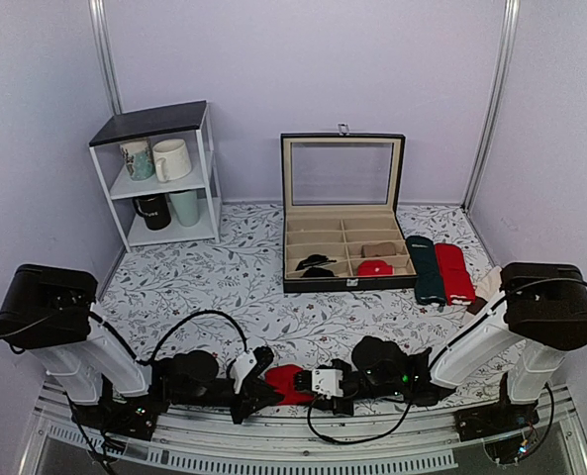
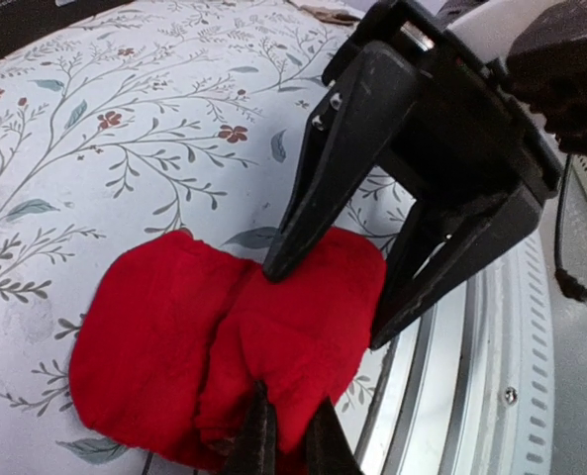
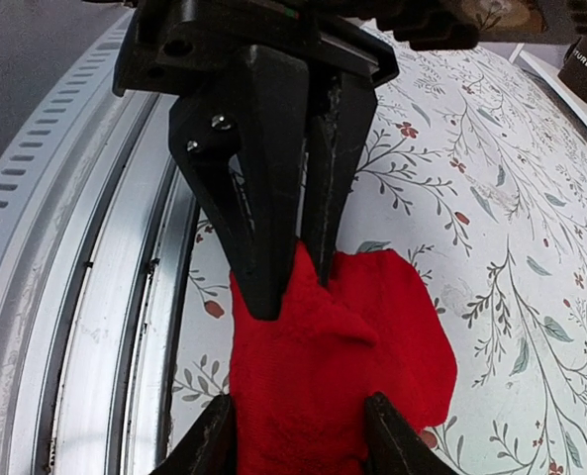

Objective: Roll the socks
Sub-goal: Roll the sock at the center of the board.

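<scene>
The socks (image 1: 286, 381) are a bunched bright red bundle on the floral cloth at the table's near edge, between both arms. Only red knit shows; no other part of them is visible. My left gripper (image 2: 288, 401) is shut, pinching a raised fold of the socks (image 2: 273, 327) at their near side. My right gripper (image 3: 298, 401) reaches in from the opposite side. Its two fingers flank the socks (image 3: 313, 366), the red fabric fills the gap between them and touches both. In the right wrist view the left gripper (image 3: 293, 295) bites the bundle's far end.
An open black compartment box (image 1: 342, 282) stands mid-table, with a dark green sock (image 1: 429, 269) and a plain red sock (image 1: 455, 272) lying to its right. A white shelf (image 1: 206, 163) with mugs stands at the back left. The metal rail (image 2: 491, 376) runs right beside the bundle.
</scene>
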Controlling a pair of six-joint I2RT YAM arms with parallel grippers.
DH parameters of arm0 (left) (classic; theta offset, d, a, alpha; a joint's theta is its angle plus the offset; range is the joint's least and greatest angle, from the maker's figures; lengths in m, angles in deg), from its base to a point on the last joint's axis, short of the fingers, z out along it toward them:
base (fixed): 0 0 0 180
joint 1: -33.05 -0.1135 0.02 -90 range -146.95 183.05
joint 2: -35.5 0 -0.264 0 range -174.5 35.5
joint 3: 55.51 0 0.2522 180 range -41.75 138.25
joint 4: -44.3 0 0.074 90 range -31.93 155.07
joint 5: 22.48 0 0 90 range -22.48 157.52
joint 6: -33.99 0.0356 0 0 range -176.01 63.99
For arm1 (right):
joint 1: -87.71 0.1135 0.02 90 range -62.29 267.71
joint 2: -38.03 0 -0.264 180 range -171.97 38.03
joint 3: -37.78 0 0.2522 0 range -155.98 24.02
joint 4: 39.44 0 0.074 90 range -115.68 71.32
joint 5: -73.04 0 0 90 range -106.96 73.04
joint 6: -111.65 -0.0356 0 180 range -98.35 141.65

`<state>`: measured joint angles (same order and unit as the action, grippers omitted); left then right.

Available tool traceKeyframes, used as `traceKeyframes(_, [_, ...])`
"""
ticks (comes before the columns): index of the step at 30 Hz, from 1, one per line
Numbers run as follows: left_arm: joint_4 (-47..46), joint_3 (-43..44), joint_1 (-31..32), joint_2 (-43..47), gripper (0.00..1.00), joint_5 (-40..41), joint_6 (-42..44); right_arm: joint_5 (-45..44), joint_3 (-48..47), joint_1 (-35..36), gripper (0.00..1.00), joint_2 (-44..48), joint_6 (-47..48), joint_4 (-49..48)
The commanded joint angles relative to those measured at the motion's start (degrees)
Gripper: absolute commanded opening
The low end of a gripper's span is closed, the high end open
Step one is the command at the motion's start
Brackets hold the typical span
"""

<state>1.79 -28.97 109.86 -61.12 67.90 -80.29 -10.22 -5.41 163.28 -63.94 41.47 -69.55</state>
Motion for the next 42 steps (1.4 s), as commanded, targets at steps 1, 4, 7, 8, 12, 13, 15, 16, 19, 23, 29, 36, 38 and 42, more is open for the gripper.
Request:
traceKeyframes(1, [11.6, -2.5, -0.4, -3.7, 0.00, -3.0, -0.8, 0.3, -1.3, 1.0, 0.39, -2.3, -2.2, 3.2])
traceKeyframes(4, [11.4, -2.3, -0.5, -4.2, 0.00, -3.4, -0.6, 0.6, -3.0, 1.0, 0.30, -3.1, -2.5, 6.1])
traceKeyframes(7, [11.4, -2.6, -0.7, -3.7, 0.00, -3.2, -0.7, 0.9, -4.7, 1.1, 0.23, -4.3, -3.7, 9.4])
traceKeyframes(8, [11.2, -2.8, -0.6, -3.5, 0.00, -3.2, -0.7, 1.1, -4.8, 1.0, 0.21, -4.6, -4.3, 10.1])
traceKeyframes(12, [11.1, -3.8, -0.5, -0.1, 0.14, -1.8, 0.1, 2.5, -5.4, 1.1, 0.15, -4.4, -8.6, 14.1])
traceKeyframes(13, [11.6, -4.1, -0.3, 1.9, 0.16, -0.3, 0.8, 3.2, -5.6, 1.0, 0.15, -4.1, -10.2, 15.3])
traceKeyframes(15, [13.4, -4.7, 0.4, 7.9, 0.16, 2.8, 2.3, 4.4, -6.4, 1.0, 0.14, -3.5, -12.8, 19.1])
traceKeyframes(16, [14.8, -4.7, 0.9, 10.9, 0.19, 4.5, 3.3, 4.8, -7.0, 0.9, 0.14, -3.3, -13.8, 21.5])
traceKeyframes(19, [19.5, -3.4, 3.7, 18.6, 0.35, 8.7, 7.4, 5.8, -8.3, 0.2, 0.13, -2.5, -18.4, 28.9])
traceKeyframes(23, [21.8, -2.6, 6.1, 23.9, 0.32, 11.7, 11.4, 8.8, -8.9, -2.0, 0.13, -0.9, -25.7, 34.8])
traceKeyframes(29, [17.3, -3.8, 8.5, 20.9, 0.42, 14.9, 13.4, 17.0, -10.9, -6.3, 0.13, -3.2, -35.6, 39.4])
traceKeyframes(36, [11.7, -1.9, 11.6, 13.7, 0.67, 25.2, 19.6, 22.6, -14.0, -7.9, 0.13, -8.7, -37.6, 43.7])
traceKeyframes(38, [9.4, -1.1, 11.8, 11.8, 0.73, 26.8, 22.9, 23.8, -14.8, -8.1, 0.13, -9.4, -37.6, 45.0])
traceKeyframes(42, [7.2, 0.2, 11.8, 9.8, 0.91, 26.9, 26.9, 25.2, -16.2, -8.9, 0.13, -10.3, -37.8, 48.1])
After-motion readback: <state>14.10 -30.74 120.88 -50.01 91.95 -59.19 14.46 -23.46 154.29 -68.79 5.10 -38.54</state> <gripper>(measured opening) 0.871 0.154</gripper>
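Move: Between the two hands lies the part-rolled red sock, its left end already pinched by the left fingers: its middle is about 3 cm to the left hand's right, 2 cm ahead and 1 cm lower. From the right hand, whose part-open fingers already straddle the other end, it is roughly 3 cm left, 2 cm ahead and 2 cm down. The metal front rail runs some 6 cm straight back of the right hand; the open box stands around 33 cm ahead, 9 cm right. Closing on the right end of the roll, the right fingers pinch it, and the right hand, almost in place, rolls its top forward about 50 degrees while easing slightly down and left. The left fingers let go; that hand rises about 5 cm and shifts some 3 cm left, off the sock, then sinks most of the way back, rolling the opposite way and spreading wide for a new hold. ##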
